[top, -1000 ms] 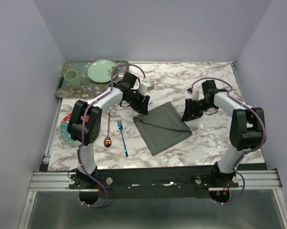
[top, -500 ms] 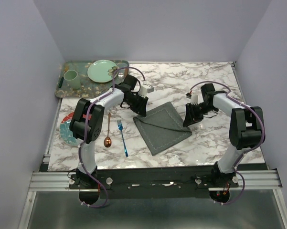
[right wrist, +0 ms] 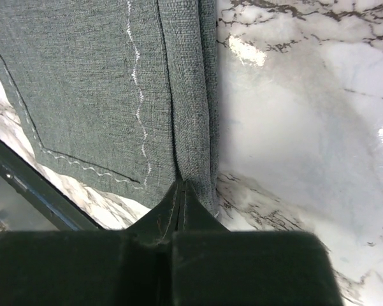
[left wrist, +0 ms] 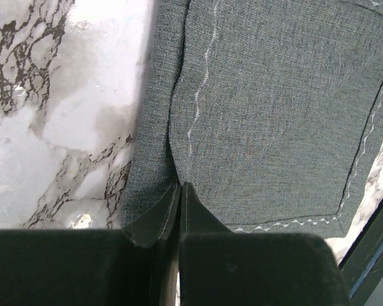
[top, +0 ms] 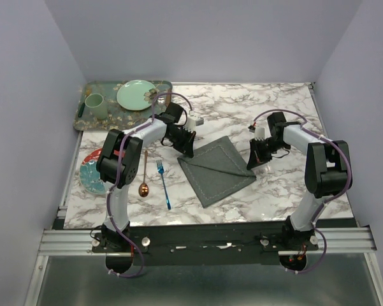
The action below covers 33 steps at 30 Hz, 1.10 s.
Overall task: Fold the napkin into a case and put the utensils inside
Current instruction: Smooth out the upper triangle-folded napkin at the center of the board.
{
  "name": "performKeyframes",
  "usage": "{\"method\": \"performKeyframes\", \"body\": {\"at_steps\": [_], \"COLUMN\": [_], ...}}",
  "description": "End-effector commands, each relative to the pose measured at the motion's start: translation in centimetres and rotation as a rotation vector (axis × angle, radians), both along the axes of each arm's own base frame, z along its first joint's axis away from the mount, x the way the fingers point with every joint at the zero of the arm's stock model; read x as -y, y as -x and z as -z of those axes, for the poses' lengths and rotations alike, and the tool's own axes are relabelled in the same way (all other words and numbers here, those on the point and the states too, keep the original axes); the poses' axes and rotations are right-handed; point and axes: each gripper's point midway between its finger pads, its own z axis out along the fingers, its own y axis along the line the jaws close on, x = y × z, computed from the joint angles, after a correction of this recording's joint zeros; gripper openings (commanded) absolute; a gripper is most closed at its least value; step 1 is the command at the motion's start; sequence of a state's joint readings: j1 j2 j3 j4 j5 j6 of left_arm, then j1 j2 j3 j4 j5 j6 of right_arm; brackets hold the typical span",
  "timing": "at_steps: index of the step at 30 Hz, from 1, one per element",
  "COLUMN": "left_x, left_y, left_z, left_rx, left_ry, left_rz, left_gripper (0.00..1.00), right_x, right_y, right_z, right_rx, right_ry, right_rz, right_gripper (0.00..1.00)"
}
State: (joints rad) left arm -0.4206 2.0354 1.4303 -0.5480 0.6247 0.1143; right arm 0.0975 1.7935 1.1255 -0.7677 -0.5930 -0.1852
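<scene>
The dark grey napkin [top: 216,169] lies flat on the marble table, with one flap folded over. My left gripper [top: 186,150] is shut on its far left edge, pinching a ridge of cloth [left wrist: 180,183]. My right gripper [top: 252,162] is shut on its right edge and pinches the doubled hem [right wrist: 181,182]. The blue fork [top: 164,183] and the copper spoon [top: 144,173] lie side by side on the table, left of the napkin and apart from it. No case is in view.
A patterned green tray [top: 154,85] at the back left holds a pale green plate [top: 136,94] and a green cup [top: 95,105]. A blue and red plate [top: 88,173] sits at the left edge, partly under the left arm. Walls enclose the table on three sides.
Both grippers have come down onto the napkin's edges and gone from open to shut on the cloth. The fork and spoon have not moved.
</scene>
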Motion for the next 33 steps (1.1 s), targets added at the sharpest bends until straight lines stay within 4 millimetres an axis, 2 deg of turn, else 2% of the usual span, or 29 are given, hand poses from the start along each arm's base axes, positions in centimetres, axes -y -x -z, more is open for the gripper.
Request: {"method": "performKeyframes", "body": {"at_steps": [1, 10, 13, 17, 21, 27, 33], "left_x": [-0.3, 0.1, 0.2, 0.3, 0.5, 0.8, 0.9], "left_y": [-1.2, -1.6, -1.7, -1.6, -1.6, -1.9, -1.9], "left_z": [0.5, -0.6, -0.7, -0.6, -0.8, -0.8, -0.2], "left_rx": [0.005, 0.026, 0.029, 0.024, 0.031, 0.040, 0.027], "left_ry": [-0.004, 0.040, 0.044, 0.046, 0.057, 0.065, 0.056], "left_rz": [-0.036, -0.034, -0.028, -0.024, -0.021, -0.017, -0.024], "left_gripper": [0.08, 0.08, 0.08, 0.08, 0.08, 0.08, 0.08], "right_x": [0.2, 0.5, 0.0, -1.1, -1.8, -2.0, -1.1], "right_y": [-0.8, -0.9, -0.8, -1.5, -1.9, -1.6, -1.1], "right_z": [0.5, 0.4, -0.7, -2.9, -4.0, -3.4, -1.5], "right_rx": [0.023, 0.040, 0.062, 0.092, 0.092, 0.055, 0.028], "right_ry": [0.028, 0.050, 0.012, -0.056, -0.103, -0.112, -0.042], "right_rz": [0.007, 0.012, 0.004, 0.016, 0.027, 0.027, 0.023], "right_gripper": [0.01, 0.01, 0.01, 0.15, 0.25, 0.35, 0.36]}}
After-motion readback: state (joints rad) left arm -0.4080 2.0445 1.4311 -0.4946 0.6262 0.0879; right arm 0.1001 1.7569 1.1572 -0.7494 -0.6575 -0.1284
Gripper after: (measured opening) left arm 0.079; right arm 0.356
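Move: The left end of the napkin's fold line is at my left fingertips, centred some 3 cm to their left, 1 cm back and 1 cm down. The fork lies about 8 cm left and 12 cm back, the spoon 14 cm left and 8 cm back. For my right hand, the fold line's right end is roughly 2 cm to the right, 3 cm back and 1 cm below; the napkin's upper corner is 7 cm left and 13 cm ahead. With my right hand I stay low on the fold's right end, easing barely half a centimetre forward and right, then open my shut fingers about a third and lift off nearly 3 cm, drifting left and a little forward over the napkin. My left fingers stay nearly shut at the flap's edge, keeping down on the cloth and creeping forward about 1 cm. ##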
